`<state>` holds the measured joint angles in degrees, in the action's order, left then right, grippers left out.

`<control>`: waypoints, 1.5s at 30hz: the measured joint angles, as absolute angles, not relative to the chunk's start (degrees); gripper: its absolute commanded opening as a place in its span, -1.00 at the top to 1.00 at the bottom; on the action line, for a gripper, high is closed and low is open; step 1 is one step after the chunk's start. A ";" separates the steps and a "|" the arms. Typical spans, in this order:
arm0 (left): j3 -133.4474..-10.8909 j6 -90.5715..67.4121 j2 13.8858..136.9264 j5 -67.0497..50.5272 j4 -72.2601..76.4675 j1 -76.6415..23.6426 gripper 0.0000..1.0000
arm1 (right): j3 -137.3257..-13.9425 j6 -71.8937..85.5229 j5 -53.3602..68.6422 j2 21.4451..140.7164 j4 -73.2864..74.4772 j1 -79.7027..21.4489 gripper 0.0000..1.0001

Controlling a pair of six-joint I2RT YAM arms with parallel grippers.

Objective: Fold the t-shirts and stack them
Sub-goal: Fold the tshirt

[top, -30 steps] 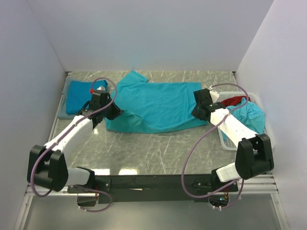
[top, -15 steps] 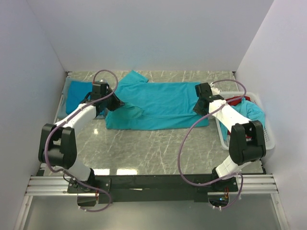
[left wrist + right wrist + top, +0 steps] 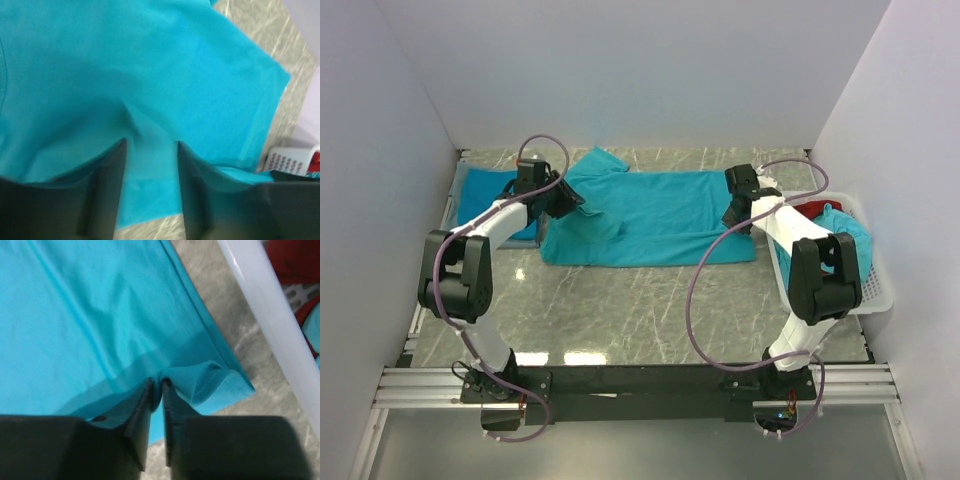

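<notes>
A teal t-shirt [image 3: 650, 215] lies folded lengthwise across the back of the marble table, one sleeve pointing to the back left. My left gripper [image 3: 567, 200] is low over its left end. In the left wrist view the left gripper [image 3: 151, 145] stands open, the t-shirt [image 3: 175, 65] lying loose under and between the fingers. My right gripper [image 3: 734, 210] is at the shirt's right end. In the right wrist view the right gripper [image 3: 156, 382] is nearly closed, pinching a small fold of the t-shirt's [image 3: 90, 315] hem. A folded teal t-shirt [image 3: 485, 198] lies at the back left.
A white lattice basket [image 3: 788, 285] stands at the right edge, holding a red garment [image 3: 810, 210] and another teal shirt [image 3: 845, 238]. Its white rim [image 3: 260, 300] runs just right of the right gripper. Walls close the table on three sides.
Both grippers moved toward the back and lower over the shirt. The left jaws have parted and released the cloth; the right jaws have eased slightly.
</notes>
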<state>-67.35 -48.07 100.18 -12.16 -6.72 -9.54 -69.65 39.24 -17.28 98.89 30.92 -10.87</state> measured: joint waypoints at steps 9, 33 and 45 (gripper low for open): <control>-73.89 -45.71 101.41 -11.00 -7.99 -9.26 -0.99 | -73.49 37.52 -18.35 99.46 29.06 -10.61 -0.44; -57.74 -49.87 103.77 -21.43 -1.39 -10.59 -0.99 | -68.10 31.62 -5.98 106.10 24.21 -16.91 -0.49; -40.53 -50.87 89.03 -20.43 1.50 -12.27 -0.99 | -49.04 32.58 -0.58 91.15 18.22 -17.32 -0.50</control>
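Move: Just back and below the left hand lies the folded-over sleeve, about 4 cm back, 3 cm to its right and 7 cm down; the far sleeve sticks out 13 cm ahead and 5 cm to the right, and the folded stack sits roughly 19 cm to the left, 2 cm ahead. For the right hand, the t-shirt's folded hem strip lies some 6 cm to the left, 2 cm back and 5 cm down; the basket is about 22 cm right of this hand and 5 cm back. Opening the rest of the way to let go of the hem, both hands nudge forward, lift some 5 cm clear and arc back down onto the folded layer, the right one landing about 7 cm farther left. Fingers spread, they then drag the cloth straight back towards the robot by about 7 cm, staying low; the right hand turns some 20 degrees counter-clockwise overall. ##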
